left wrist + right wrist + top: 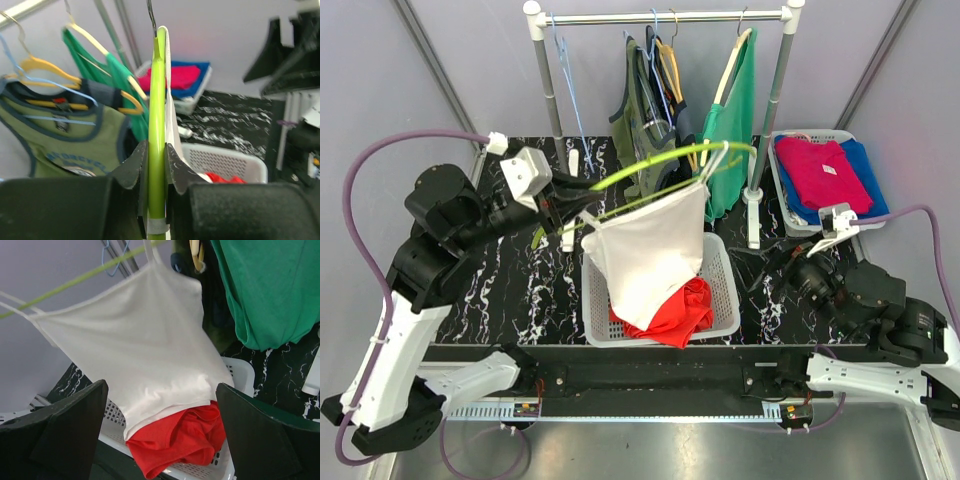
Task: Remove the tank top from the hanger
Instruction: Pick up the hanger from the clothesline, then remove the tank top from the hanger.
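A white tank top [655, 260] hangs from a lime green hanger [640, 172] held tilted above the white basket. My left gripper [585, 200] is shut on the hanger's left end. In the left wrist view the green hanger bar [159, 110] runs straight up between the jaws of the left gripper [156, 160], with the tank top's white edge [170, 112] beside it. My right gripper [772, 265] stands open to the right of the basket, apart from the cloth. The right wrist view looks between the wide-set jaws of the right gripper [161, 387] at the tank top [145, 350] and the hanger [75, 282].
The white basket [730, 295] holds a red garment [675, 318] under the tank top's hem. Behind it stands a clothes rack [665, 17] with an olive top [642, 110] and a green top [735, 120]. A tray [782, 190] of pink and blue clothes sits at the back right.
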Controlling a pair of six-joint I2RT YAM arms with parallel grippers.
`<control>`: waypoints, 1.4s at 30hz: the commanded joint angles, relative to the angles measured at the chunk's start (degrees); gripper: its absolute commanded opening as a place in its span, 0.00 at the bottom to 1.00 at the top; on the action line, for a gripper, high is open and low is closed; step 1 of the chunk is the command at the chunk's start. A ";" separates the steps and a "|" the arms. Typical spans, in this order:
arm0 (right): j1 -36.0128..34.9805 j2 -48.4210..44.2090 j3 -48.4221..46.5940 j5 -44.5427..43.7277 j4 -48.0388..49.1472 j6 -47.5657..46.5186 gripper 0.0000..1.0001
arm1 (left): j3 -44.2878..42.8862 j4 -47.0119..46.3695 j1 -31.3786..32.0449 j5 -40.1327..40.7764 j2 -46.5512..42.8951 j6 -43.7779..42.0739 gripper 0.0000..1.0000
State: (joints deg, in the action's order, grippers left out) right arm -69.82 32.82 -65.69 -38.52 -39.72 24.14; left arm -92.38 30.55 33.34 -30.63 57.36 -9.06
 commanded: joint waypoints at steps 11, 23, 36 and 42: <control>0.30 10.24 -5.50 0.12 13.79 -6.48 1.00 | 7.48 -3.04 0.14 -4.61 -7.44 1.76 0.00; 0.21 7.61 1.18 -1.20 21.18 -1.20 0.86 | 6.68 -1.10 0.14 -5.93 -9.11 3.52 0.00; 0.21 12.53 -0.93 1.43 22.41 -0.23 0.79 | 6.51 -1.19 0.14 -4.08 -8.76 2.91 0.00; 0.21 12.88 -1.02 1.35 23.64 -0.93 0.79 | 6.51 -1.19 0.14 -4.17 -8.50 2.91 0.00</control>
State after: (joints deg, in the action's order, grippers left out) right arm -69.80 45.91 -65.01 -36.84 -20.25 23.18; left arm -83.88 33.78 33.34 -34.76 48.93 -6.13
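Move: From the right gripper, the white tank top's middle is about 20 cm to the left and 5 cm ahead, roughly level; its right strap, over the green hanger, is some 10 cm ahead, 11 cm left and 10 cm higher. The laundry basket is about 19 cm left, 3 cm ahead and 33 cm below. From the left gripper, which already holds the hanger, the tank top's middle lies some 12 cm right, 1 cm ahead and 11 cm lower. Keep the left gripper shut on the green hanger and bring it down and back about 4 cm each way, dropping first, then easing back and holding still. Meanwhile send the open right gripper about 8 cm left and slightly forward towards the tank top's right side, rising a little before sinking partway, and narrow its fingers by about a fifth without gripping. ##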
